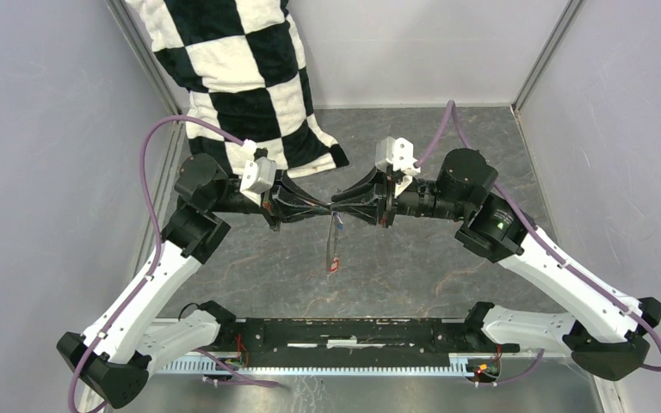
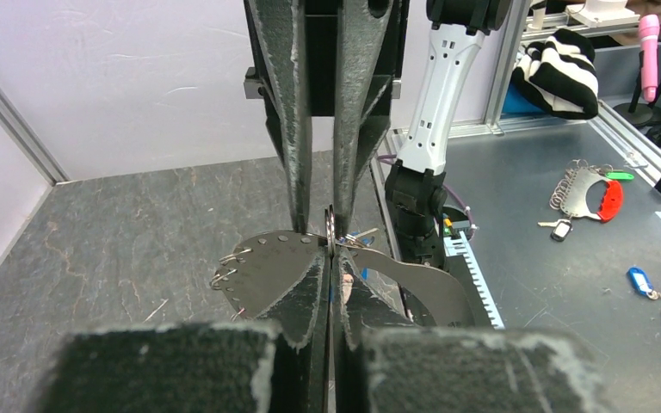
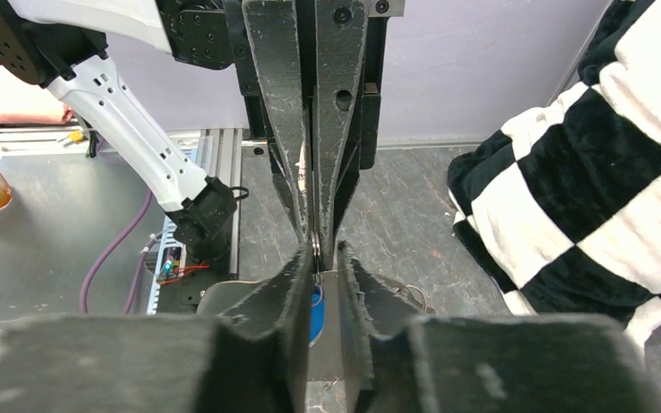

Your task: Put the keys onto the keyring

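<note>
My two grippers meet tip to tip above the middle of the table. The keyring [image 1: 333, 241] hangs edge-on from the tips as a thin grey line. At its lower end dangles the red key [image 1: 336, 265]. My left gripper [image 2: 330, 258] is shut on the keyring's thin metal edge [image 2: 330, 231], and a flat grey metal piece [image 2: 267, 267] with holes and small wire loops spreads just below. My right gripper [image 3: 317, 258] faces it, jaws slightly apart around the keyring's thin edge. The keyring edge [image 3: 316, 249] shows at its tips.
A black-and-white checkered cloth [image 1: 241, 77] lies at the back left and fills the right of the right wrist view [image 3: 585, 172]. Beyond the cell, another key holder with a red grip [image 2: 598, 196] and blue tags [image 2: 639, 281] lie on a side table.
</note>
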Tool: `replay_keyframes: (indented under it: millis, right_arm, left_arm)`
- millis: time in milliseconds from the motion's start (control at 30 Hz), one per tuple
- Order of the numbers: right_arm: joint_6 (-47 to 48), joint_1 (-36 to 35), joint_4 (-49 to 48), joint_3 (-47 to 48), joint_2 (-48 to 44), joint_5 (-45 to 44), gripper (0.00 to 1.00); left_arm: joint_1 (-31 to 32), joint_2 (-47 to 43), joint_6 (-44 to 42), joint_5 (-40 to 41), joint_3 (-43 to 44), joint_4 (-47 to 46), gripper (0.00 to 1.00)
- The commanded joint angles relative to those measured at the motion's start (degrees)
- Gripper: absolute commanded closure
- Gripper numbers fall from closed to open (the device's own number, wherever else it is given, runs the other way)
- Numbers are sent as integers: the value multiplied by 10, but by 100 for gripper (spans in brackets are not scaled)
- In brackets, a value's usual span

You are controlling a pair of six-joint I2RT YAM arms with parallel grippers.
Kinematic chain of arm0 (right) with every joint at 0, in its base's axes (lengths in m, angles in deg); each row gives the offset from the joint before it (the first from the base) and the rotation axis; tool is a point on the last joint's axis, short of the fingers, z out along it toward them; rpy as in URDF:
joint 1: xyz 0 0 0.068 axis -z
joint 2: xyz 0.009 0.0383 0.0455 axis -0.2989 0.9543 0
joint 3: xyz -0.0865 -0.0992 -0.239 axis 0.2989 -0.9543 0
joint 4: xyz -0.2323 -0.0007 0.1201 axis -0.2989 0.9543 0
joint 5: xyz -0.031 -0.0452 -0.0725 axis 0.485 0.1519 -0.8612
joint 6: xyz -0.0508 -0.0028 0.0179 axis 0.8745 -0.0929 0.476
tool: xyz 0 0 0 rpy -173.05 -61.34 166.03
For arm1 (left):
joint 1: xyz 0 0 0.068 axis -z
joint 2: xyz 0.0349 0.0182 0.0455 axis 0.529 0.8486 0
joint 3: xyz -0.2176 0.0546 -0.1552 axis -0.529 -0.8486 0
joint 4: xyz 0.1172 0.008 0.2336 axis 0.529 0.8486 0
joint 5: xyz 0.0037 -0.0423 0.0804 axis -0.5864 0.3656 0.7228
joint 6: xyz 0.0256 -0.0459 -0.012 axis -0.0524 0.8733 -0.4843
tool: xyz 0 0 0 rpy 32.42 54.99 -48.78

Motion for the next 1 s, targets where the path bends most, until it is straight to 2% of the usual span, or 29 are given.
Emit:
replay_keyframes:
  millis: [0,100,200,233,267,367,433,500,567,967]
  right_arm:
    - [-4,2,-30,-7,-9,14,84]
    - [-4,2,-22,-4,-6,13,99]
    - [-2,2,-6,6,-3,2,100]
    - [1,2,6,14,0,-3,100]
    - [6,2,22,22,3,-8,100]
    - [25,2,81,42,13,-33,100]
    - [39,2,116,52,20,-46,100]
    - [50,2,147,66,31,-47,100]
    - [61,2,184,95,50,-44,100]
    - [98,-2,279,176,109,-48,100]
  left_arm:
    - [-1,-12,-18,-9,16,-21,98]
    - [-1,-12,-14,-9,17,-25,98]
    - [-1,-10,-26,-16,18,-8,98]
    - [-1,-8,-54,-21,23,19,94]
    - [-1,-4,-89,-23,30,63,85]
    - [-1,14,-233,-14,65,231,66]
    - [-1,24,-301,-4,83,307,61]
    - [-1,27,-359,-1,89,351,58]
    - [-1,27,-386,1,86,358,58]
    - [-1,68,-398,-3,124,376,59]
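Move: The ring at the top of the keyring sits right between the left hand's shut fingers and about 1 cm to the left of the right hand point, level with it, between the part-open right fingers. From the right hand, the metal keyring plate hangs about 1 cm back, 1 cm left and 4 below. The blue tag is roughly 1 cm back and 4 below, and the red tag some 7 back, 1 left and 8 below. The right fingers shut from about a quarter open and pinch the ring that the left hand still holds, then the left fingers open to nearly half and let go. Both hands sink together about 6 cm, easing some 2 cm forward, fingertips tipping down roughly 20 degrees on the right and 15 on the left, the left fingers staying beside the ring. ##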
